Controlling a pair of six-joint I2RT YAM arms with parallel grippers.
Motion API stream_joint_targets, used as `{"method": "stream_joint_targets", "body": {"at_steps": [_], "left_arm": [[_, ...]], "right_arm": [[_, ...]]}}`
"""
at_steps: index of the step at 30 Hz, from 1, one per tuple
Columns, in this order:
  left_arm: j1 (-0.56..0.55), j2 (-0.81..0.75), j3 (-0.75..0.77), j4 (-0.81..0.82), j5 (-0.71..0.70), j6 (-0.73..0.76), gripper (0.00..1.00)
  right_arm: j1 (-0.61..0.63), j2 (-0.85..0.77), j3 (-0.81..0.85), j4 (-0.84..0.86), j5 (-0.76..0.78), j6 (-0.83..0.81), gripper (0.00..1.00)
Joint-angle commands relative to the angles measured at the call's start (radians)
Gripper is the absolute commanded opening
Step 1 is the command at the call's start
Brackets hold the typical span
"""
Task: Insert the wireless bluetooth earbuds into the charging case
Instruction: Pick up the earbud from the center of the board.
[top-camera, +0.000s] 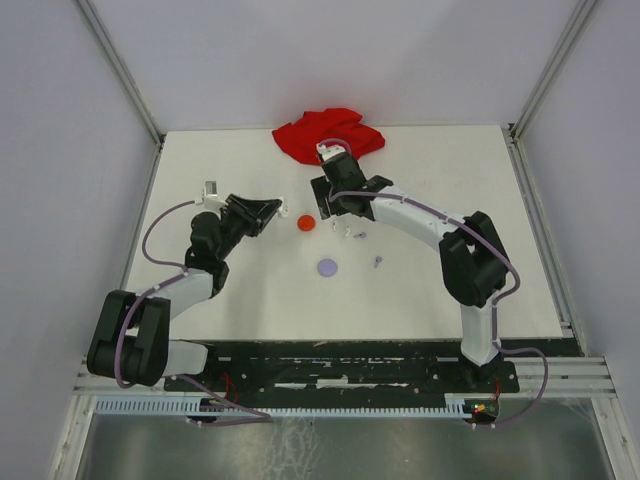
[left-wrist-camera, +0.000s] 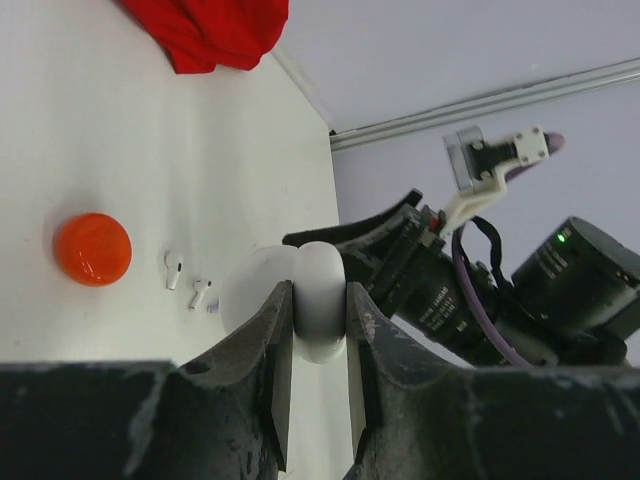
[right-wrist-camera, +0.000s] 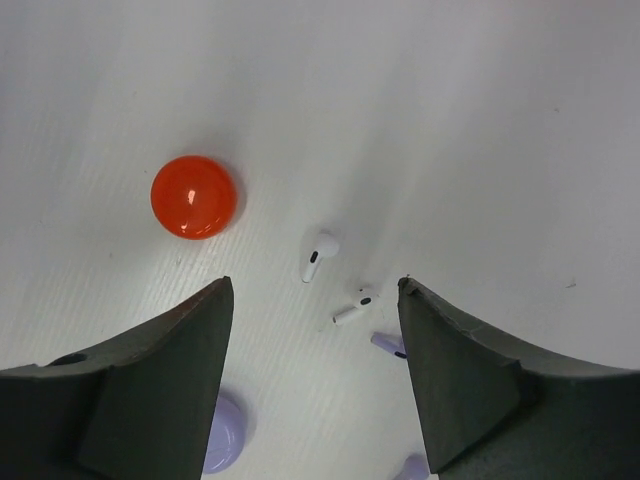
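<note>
My left gripper (left-wrist-camera: 318, 289) is shut on a white rounded charging case (left-wrist-camera: 262, 292), held well above the table; in the top view this gripper (top-camera: 272, 211) sits left of a red round disc (top-camera: 306, 222). My right gripper (right-wrist-camera: 313, 290) is open and hovers over two white earbuds (right-wrist-camera: 318, 255) (right-wrist-camera: 352, 307) lying on the table. A lavender earbud (right-wrist-camera: 388, 345) lies beside the right finger. In the top view the right gripper (top-camera: 326, 208) is just right of the red disc and the white earbuds (top-camera: 351, 234) lie below it. No red earbuds show.
A lavender round disc (top-camera: 328, 267) lies nearer the arms, and another lavender earbud (top-camera: 378, 261) to its right. A crumpled red cloth (top-camera: 328, 133) lies at the table's back edge. The right arm (left-wrist-camera: 500, 290) is close to the left gripper.
</note>
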Motion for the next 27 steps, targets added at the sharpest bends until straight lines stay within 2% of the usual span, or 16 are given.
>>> {"method": "stream_joint_targets", "body": {"at_steps": [1, 9, 27], "left_arm": [[0.026, -0.032, -0.006, 0.051, 0.029, -0.042, 0.03], [0.050, -0.045, -0.007, 0.041, 0.069, -0.051, 0.03], [0.061, -0.014, -0.011, 0.062, 0.090, -0.056, 0.03]], "right_arm": [[-0.004, 0.113, 0.188, -0.193, -0.013, -0.024, 0.73], [-0.022, 0.233, 0.307, -0.257, -0.055, 0.028, 0.61], [-0.038, 0.329, 0.341, -0.259, -0.105, 0.060, 0.57]]}}
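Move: The white earbud to be picked lies almost straight below the right hand, about 11 cm down. The second white earbud lies about 3 cm to its right and 1 cm nearer the base; the red case stands some 7 cm to its left and 1 cm farther out; the purple case is roughly 11 cm back and 2 cm left of it. From the left hand, the earbud to be picked is about 4 cm ahead, 14 cm right and 19 cm down. Down onto the first white earbud comes the right hand, sinking about 8 cm almost straight, quickly at first and then easing, while the wrist tips some 15 degrees to point its fingers more steeply down. The fingers narrow from wide to a bit over half open early on, one to each side above the earbud, without closing on it. The left hand keeps its grip on the white case, shifting about 1 cm left. ##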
